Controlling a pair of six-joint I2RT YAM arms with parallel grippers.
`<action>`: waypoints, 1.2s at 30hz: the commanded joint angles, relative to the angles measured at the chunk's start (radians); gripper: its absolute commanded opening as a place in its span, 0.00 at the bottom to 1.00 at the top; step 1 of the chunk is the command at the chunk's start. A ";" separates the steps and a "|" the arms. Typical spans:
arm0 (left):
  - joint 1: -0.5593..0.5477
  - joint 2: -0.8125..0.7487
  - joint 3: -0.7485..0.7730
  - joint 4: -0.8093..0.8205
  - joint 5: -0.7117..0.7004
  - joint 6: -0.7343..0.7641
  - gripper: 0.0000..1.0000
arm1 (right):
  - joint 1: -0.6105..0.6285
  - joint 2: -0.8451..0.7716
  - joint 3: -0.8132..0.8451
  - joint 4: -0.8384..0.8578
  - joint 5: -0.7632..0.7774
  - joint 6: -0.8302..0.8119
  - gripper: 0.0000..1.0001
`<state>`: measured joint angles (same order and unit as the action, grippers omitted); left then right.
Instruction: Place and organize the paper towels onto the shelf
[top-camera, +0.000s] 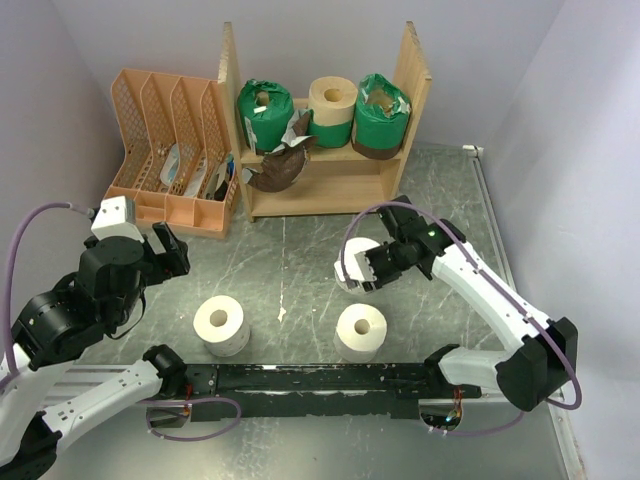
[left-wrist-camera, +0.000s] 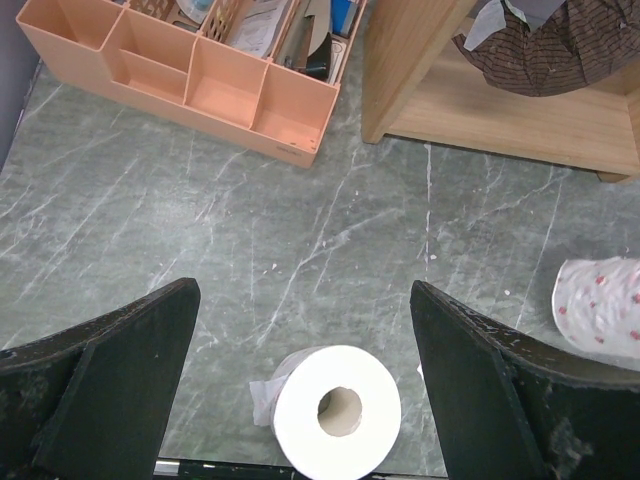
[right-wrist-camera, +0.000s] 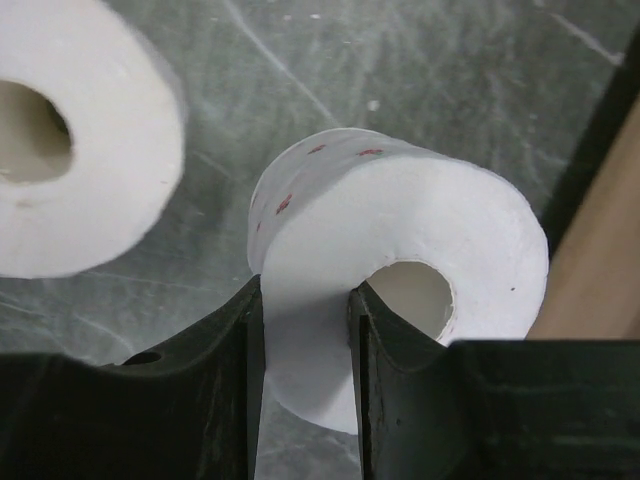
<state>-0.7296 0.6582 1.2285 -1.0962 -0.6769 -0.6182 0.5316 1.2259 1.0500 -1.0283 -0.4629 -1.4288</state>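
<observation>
My right gripper is shut on the wall of a white paper towel roll printed with red dots, one finger outside it and the other in its hollow core. In the top view that roll stands on the table in front of the shelf. Two plain white rolls stand nearer the arms, one on the left and one on the right. My left gripper hangs open behind and to the left of the left roll, not touching it. On the shelf's upper board stand two green-wrapped rolls and a cream roll. A crumpled brown wrapper hangs over the front edge of the upper board.
An orange lattice file rack holding papers stands left of the shelf, and its compartments show in the left wrist view. Pale walls close the table at the back and on both sides. A black rail runs along the near edge.
</observation>
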 joint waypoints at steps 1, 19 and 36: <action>-0.004 -0.002 -0.006 0.016 -0.021 0.004 0.98 | -0.003 0.020 0.101 0.024 0.049 0.041 0.11; -0.004 0.013 -0.015 0.064 0.001 0.029 0.98 | -0.223 0.365 0.438 0.245 0.026 0.037 0.00; -0.004 -0.019 -0.017 0.042 -0.006 0.025 0.98 | -0.246 0.469 0.487 0.359 0.000 0.085 0.00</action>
<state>-0.7303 0.6518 1.2049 -1.0595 -0.6724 -0.6056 0.2935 1.6878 1.4914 -0.7227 -0.4564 -1.3533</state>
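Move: The right hand already pinches the wall of a white roll; the right end of the lower shelf lies about 24 cm straight ahead and some 4 cm lower. The right green roll stands above that spot, 25 cm ahead, 2 cm right and 16 cm up; the front white roll is 14 cm behind the hand, 1 cm left and 8 cm lower. From the left hand the shelf spot is about 25 cm ahead, 31 cm right and 21 cm lower. Keeping its pinch, the right hand carries the roll some 20 cm forward, slightly rising, to the lower shelf's mouth. ##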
